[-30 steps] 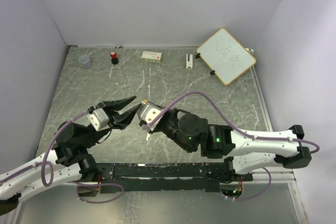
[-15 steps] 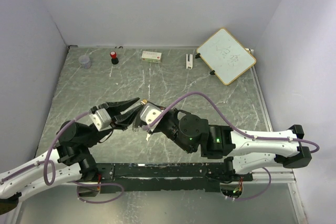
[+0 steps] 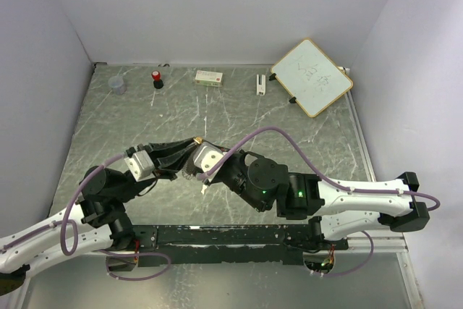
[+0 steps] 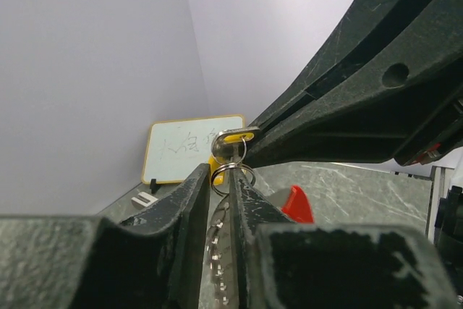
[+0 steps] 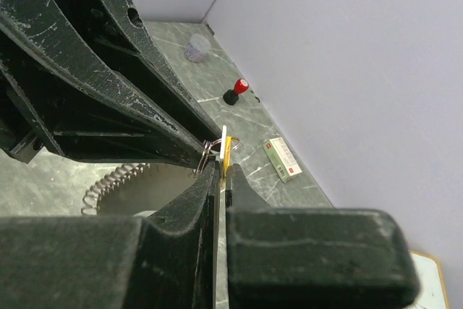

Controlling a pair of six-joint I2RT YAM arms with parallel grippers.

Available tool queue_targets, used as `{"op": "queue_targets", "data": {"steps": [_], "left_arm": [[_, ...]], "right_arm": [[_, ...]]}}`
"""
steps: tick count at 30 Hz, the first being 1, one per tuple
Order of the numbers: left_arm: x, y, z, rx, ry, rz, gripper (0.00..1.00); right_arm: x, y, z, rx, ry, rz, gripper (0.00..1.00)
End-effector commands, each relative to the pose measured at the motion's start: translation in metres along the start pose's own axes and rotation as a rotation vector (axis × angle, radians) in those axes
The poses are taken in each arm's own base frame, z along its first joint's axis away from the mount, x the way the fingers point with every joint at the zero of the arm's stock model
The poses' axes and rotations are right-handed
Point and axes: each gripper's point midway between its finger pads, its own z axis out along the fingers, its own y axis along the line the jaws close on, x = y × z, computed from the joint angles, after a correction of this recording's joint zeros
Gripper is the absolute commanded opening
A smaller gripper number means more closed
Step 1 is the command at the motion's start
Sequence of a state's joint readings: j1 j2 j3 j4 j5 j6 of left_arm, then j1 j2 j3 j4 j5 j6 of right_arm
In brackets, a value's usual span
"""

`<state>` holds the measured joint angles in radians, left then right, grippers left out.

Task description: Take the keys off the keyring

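Note:
The keys and keyring hang in the air between my two grippers, above the table's middle. My right gripper [image 5: 223,171] is shut on the yellow-headed key [image 5: 227,148], which stands edge-on between its tips. The silvery keyring [image 4: 233,174] dangles from that yellow-headed key [image 4: 233,142], right at the tips of my left gripper [image 4: 221,179]. The left jaws stand narrowly apart, with a toothed silver blade [image 4: 217,240] in the gap. The red key [image 4: 298,204] shows beside the left gripper's right finger. From above, the left gripper [image 3: 187,145] and right gripper [image 3: 196,144] meet tip to tip.
Along the back wall stand a clear cup [image 3: 116,85], a red-capped black bottle [image 3: 156,79], a small box [image 3: 209,77] and a small white piece [image 3: 260,84]. A whiteboard [image 3: 312,77] leans at the back right corner. Both arms cross the near half of the table.
My left gripper has slid right until its tips reach the keyring, and its jaws have narrowed. The right gripper has kept its hold on the yellow-headed key and barely moved.

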<state>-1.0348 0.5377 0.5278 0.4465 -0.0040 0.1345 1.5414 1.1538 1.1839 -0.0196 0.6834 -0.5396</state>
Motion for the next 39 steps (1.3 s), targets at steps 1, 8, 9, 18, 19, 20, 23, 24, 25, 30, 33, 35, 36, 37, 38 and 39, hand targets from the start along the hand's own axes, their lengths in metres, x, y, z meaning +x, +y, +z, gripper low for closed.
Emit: {"op": "queue_targets", "data": {"steps": [1, 8, 9, 18, 19, 20, 23, 24, 25, 30, 33, 35, 36, 37, 38, 39], "left_arm": [[-0.01, -0.007, 0.003, 0.043, -0.047, 0.001, 0.24], [-0.014, -0.003, 0.001, 0.021, -0.05, 0.006, 0.07], [-0.014, 0.001, 0.0, 0.002, -0.045, 0.005, 0.07], [-0.018, 0.024, -0.018, -0.129, -0.065, 0.01, 0.07], [-0.019, 0.026, -0.019, -0.14, -0.069, 0.012, 0.07], [-0.021, 0.028, -0.02, -0.15, -0.073, 0.013, 0.07], [-0.025, 0.029, -0.021, -0.154, -0.093, 0.017, 0.07], [-0.026, 0.029, -0.021, -0.154, -0.101, 0.016, 0.07], [-0.027, 0.03, -0.022, -0.156, -0.107, 0.014, 0.07], [-0.03, 0.027, -0.02, -0.147, -0.141, 0.0, 0.07], [-0.035, 0.026, -0.021, -0.141, -0.172, -0.011, 0.07], [-0.04, 0.024, -0.022, -0.134, -0.199, -0.016, 0.07], [-0.042, 0.024, -0.022, -0.132, -0.21, -0.02, 0.07], [-0.044, 0.023, -0.023, -0.126, -0.223, -0.023, 0.07], [-0.046, 0.022, -0.024, -0.123, -0.234, -0.029, 0.07], [-0.046, 0.021, -0.025, -0.12, -0.242, -0.035, 0.07]], "right_arm": [[-0.015, -0.004, -0.002, 0.002, -0.051, 0.042, 0.0], [-0.011, -0.002, -0.003, 0.001, -0.041, 0.046, 0.0], [-0.011, -0.003, -0.003, 0.005, -0.041, 0.047, 0.0], [-0.007, -0.006, -0.006, 0.017, -0.033, 0.046, 0.0], [-0.006, -0.005, -0.006, 0.017, -0.029, 0.044, 0.0], [-0.005, -0.005, -0.006, 0.016, -0.026, 0.043, 0.0], [-0.003, -0.002, -0.006, 0.011, -0.024, 0.046, 0.0], [-0.003, -0.001, -0.006, 0.008, -0.025, 0.048, 0.0], [-0.002, 0.0, -0.006, 0.005, -0.026, 0.05, 0.0], [0.003, 0.009, -0.003, -0.013, -0.029, 0.058, 0.0], [0.01, 0.015, 0.001, -0.011, -0.009, 0.041, 0.0], [0.014, 0.019, 0.004, -0.013, 0.009, 0.025, 0.0], [0.016, 0.021, 0.005, -0.012, 0.016, 0.018, 0.0], [0.018, 0.023, 0.007, -0.013, 0.022, 0.011, 0.0], [0.019, 0.025, 0.008, -0.015, 0.027, 0.006, 0.0], [0.02, 0.027, 0.009, -0.016, 0.029, 0.002, 0.0]]}}
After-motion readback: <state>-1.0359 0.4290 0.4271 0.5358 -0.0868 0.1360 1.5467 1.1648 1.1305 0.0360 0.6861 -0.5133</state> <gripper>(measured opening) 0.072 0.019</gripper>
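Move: The split ring sits right at the left hand's slightly open fingertips, about 1 cm ahead, 1 cm to the right and 1 cm above; the yellow key on it, already pinched by the right hand, is some 3 cm to the right of the left hand, level fore and aft, 1 cm up. The grey toothed plate hangs about 5 cm below the left hand, 1 cm back; the red handle is roughly 5 cm right, level fore and aft, and 4 cm below. From the right hand, the ring is about 2 cm left, level, 1 cm up. The left fingers close from a small gap and pinch the wire of the split ring, then pull it about 2.5 cm to the left, away from the right fingertips, in a low arc that rises slightly and settles back, with a roll of some 5 degrees. The right hand keeps its shut grip on the yellow key, nearly still at first, then sinks about 1.5 cm below its starting height once the left hand has all but stopped, easing slightly left. ##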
